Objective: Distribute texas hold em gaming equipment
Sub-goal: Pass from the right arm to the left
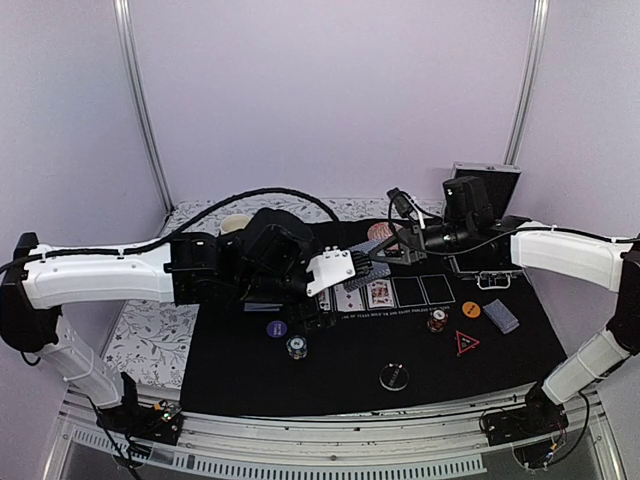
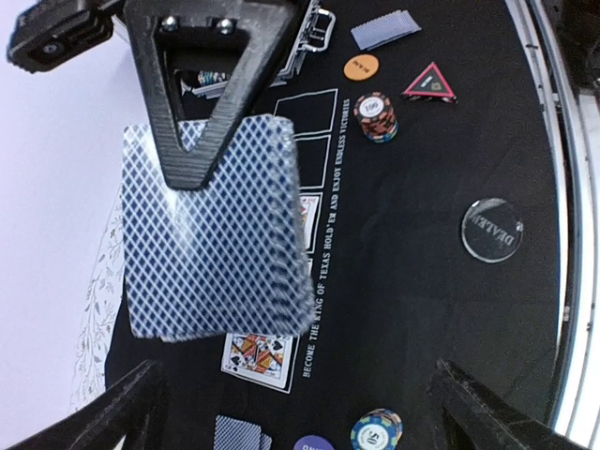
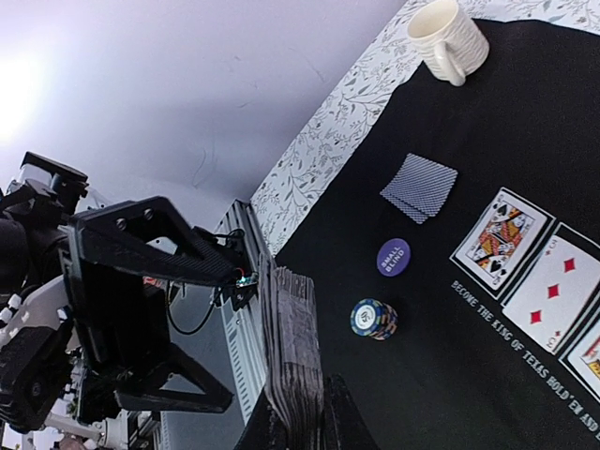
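My right gripper [image 3: 298, 417] is shut on a thick deck of grey-blue-backed playing cards [image 3: 296, 342], held upright on edge above the black mat [image 1: 340, 390]. In the left wrist view the deck [image 2: 216, 234] fills the middle, a right finger [image 2: 202, 103] across its back. My left gripper [image 2: 295, 398] faces the deck with its jaws wide open, touching nothing. In the top view the two grippers meet over the card boxes, left gripper [image 1: 335, 272] and right gripper [image 1: 385, 252]. Face-up cards [image 2: 258, 354] lie in the printed boxes.
On the mat: blue chip stack [image 1: 295, 346], purple disc [image 1: 277, 328], red chip stack [image 1: 437, 321], orange disc [image 1: 471, 309], red-edged triangle [image 1: 467, 343], clear dealer disc [image 1: 393, 377], face-down pairs [image 1: 501, 315] [image 3: 420, 187]. A cream mug [image 3: 450, 36] and an open metal case [image 1: 485, 180] stand at the back.
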Available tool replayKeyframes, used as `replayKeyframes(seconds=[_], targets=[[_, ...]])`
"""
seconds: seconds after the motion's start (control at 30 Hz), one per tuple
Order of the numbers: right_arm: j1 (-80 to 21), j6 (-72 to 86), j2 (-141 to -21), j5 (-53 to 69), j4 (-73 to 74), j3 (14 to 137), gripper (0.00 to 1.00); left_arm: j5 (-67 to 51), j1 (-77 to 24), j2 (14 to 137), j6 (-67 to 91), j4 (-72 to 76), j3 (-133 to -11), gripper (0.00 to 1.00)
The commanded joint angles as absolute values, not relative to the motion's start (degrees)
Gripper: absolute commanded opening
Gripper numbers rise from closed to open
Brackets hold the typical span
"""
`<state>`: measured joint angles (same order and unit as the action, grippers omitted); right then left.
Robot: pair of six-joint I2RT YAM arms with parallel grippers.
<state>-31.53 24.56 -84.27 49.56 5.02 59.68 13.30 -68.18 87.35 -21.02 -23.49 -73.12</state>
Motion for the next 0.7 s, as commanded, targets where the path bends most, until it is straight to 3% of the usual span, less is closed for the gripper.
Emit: replayKeyframes(seconds=[0.0, 0.67], targets=[[-35.1, 28.6, -87.1, 48.6, -0.8, 63.4, 0.02, 12.9, -64.5, 86.9, -23.8, -22.1, -70.8, 0.98], [-40.3, 31.3, -93.8, 46.8, -3.0, 67.9, 0.02, 11.4, -58.7, 89.4, -23.0, -17.2, -68.5, 0.98]])
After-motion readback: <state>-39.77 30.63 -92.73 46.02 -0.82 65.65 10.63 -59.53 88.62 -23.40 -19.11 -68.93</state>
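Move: The card deck, already gripped by the right hand, lies about 5 cm ahead of the left hand's open fingers and 4 cm to their right, at about their height. From the right hand, the left gripper it is taken to is some 6 cm back, 7 cm left and 2 cm lower. Below the left hand by 17 cm or so, the queen card lies 9 cm ahead and 1 cm left, the blue chip stack 3 cm back and 5 cm left. The right hand keeps its pinch on the card deck and carries it about 6 cm left, nearly level, towards the left gripper, quickly at first and then more slowly. Meanwhile the left hand, jaws staying wide open, reaches about 5 cm forward, drifting some 3 cm left and sinking about as much while turning slightly counter-clockwise, to bring its fingers around the deck's free end, then all but stops without closing. ##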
